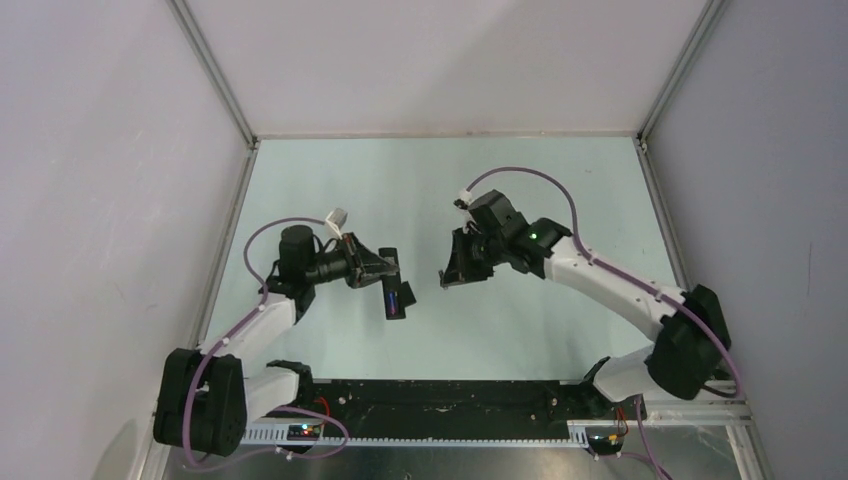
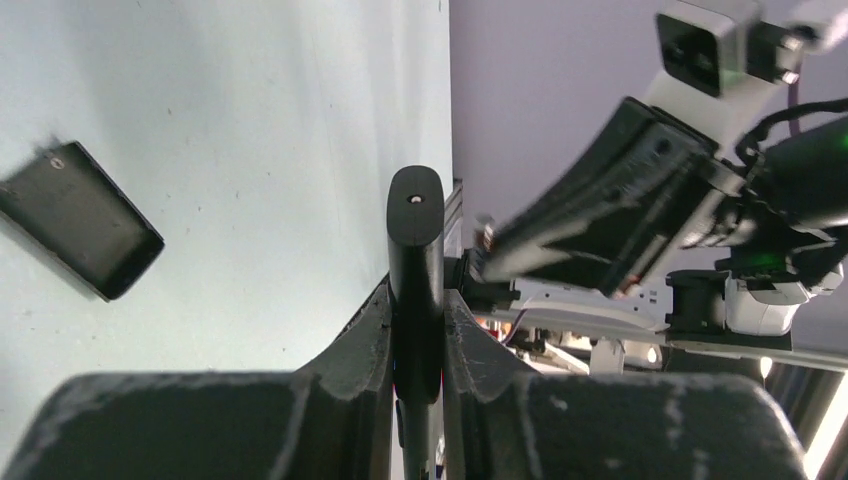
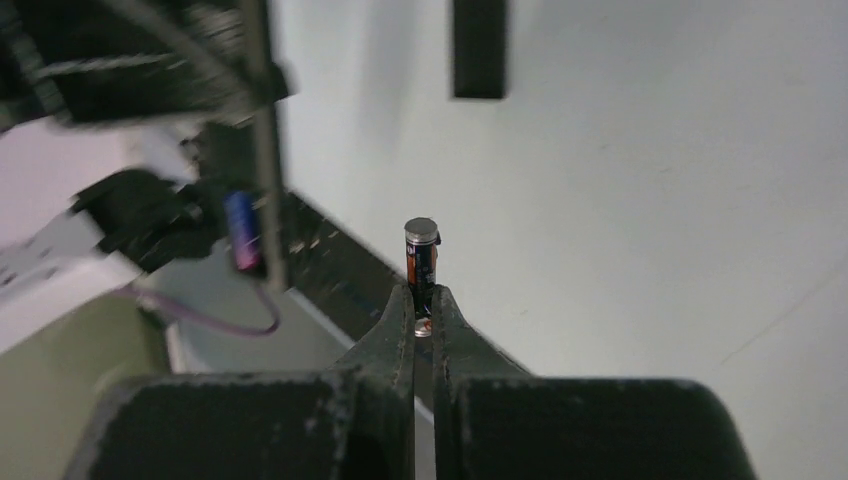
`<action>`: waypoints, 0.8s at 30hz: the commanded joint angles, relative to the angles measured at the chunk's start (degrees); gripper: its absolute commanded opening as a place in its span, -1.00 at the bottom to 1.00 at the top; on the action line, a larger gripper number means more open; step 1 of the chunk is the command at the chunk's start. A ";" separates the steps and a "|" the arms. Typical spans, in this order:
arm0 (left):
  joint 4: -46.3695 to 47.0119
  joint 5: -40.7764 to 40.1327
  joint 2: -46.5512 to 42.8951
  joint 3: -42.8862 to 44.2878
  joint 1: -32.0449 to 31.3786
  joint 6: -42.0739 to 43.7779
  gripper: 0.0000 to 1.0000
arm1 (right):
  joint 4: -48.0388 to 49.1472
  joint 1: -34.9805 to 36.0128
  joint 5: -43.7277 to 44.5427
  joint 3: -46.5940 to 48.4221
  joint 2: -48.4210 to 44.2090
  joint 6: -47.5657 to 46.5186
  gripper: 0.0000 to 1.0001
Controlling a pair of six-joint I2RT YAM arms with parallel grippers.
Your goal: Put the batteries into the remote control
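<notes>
My left gripper [image 2: 415, 300] is shut on the remote control [image 2: 416, 240], a slim black bar held edge-on above the table; from the top camera the remote control [image 1: 391, 287] hangs at the left gripper [image 1: 383, 270]. A blue-purple battery [image 1: 408, 297] shows near one end of the remote and appears to sit in its recess; in the right wrist view that battery [image 3: 240, 240] lies against the thin edge of the remote [image 3: 265, 150]. My right gripper [image 3: 421, 297] is shut on the dark battery [image 3: 421, 262], pale metal end outward. The right gripper [image 1: 450, 276] hovers just right of the remote.
A small loose black cover plate [image 2: 82, 232] lies flat on the pale green table [image 1: 440, 180], left of the remote in the left wrist view; the plate [image 3: 478, 48] also shows at the top of the right wrist view. White walls enclose the table on three sides.
</notes>
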 commanded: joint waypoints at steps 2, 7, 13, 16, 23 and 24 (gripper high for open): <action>1.47 -1.63 1.02 0.96 -3.73 2.53 -1.00 | 5.34 3.68 -11.89 -3.50 -6.19 8.69 -0.98; 1.47 -3.19 0.92 2.27 -6.37 3.44 -1.00 | 6.06 7.65 -12.24 -3.62 -8.15 12.06 -0.96; 1.47 -3.38 0.44 2.41 -6.93 3.60 -1.00 | 9.39 10.52 -13.09 -3.61 -6.87 16.24 -0.95; 1.50 -3.40 0.20 2.16 -6.99 3.60 -1.00 | 10.23 11.77 -11.98 -3.63 -5.32 17.90 -0.96; 1.47 -3.57 0.27 2.44 -7.03 3.69 -1.00 | 11.27 12.99 -11.16 -3.67 -2.55 21.72 -0.96; 1.46 -3.46 0.37 2.50 -7.05 3.69 -1.00 | 11.23 13.01 -11.12 -3.65 -2.15 21.94 -0.96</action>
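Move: The open slot in the remote's battery bay, where the right hand is taking its battery, lies about 10 cm to the left of that hand, 4 cm back and roughly level with it. The blue battery already in the bay is just 1 cm farther left; the loose cover lies on the table 3 cm ahead, 8 cm left and 15 cm below. From the left hand, which holds the remote, the right hand's battery is some 11 cm right and 2 cm back, near its height. The battery, still pinched in the right fingers, is carried about 10 cm back and 6 to 7 cm left towards the open bay end of the remote, rising nearly 5 cm and then sinking about 1 cm, while the wrist swings some 20 degrees so the fingers point more to the left. The left hand keeps its grip on the remote and brings it some 3 cm right and back to meet it, then holds still. ##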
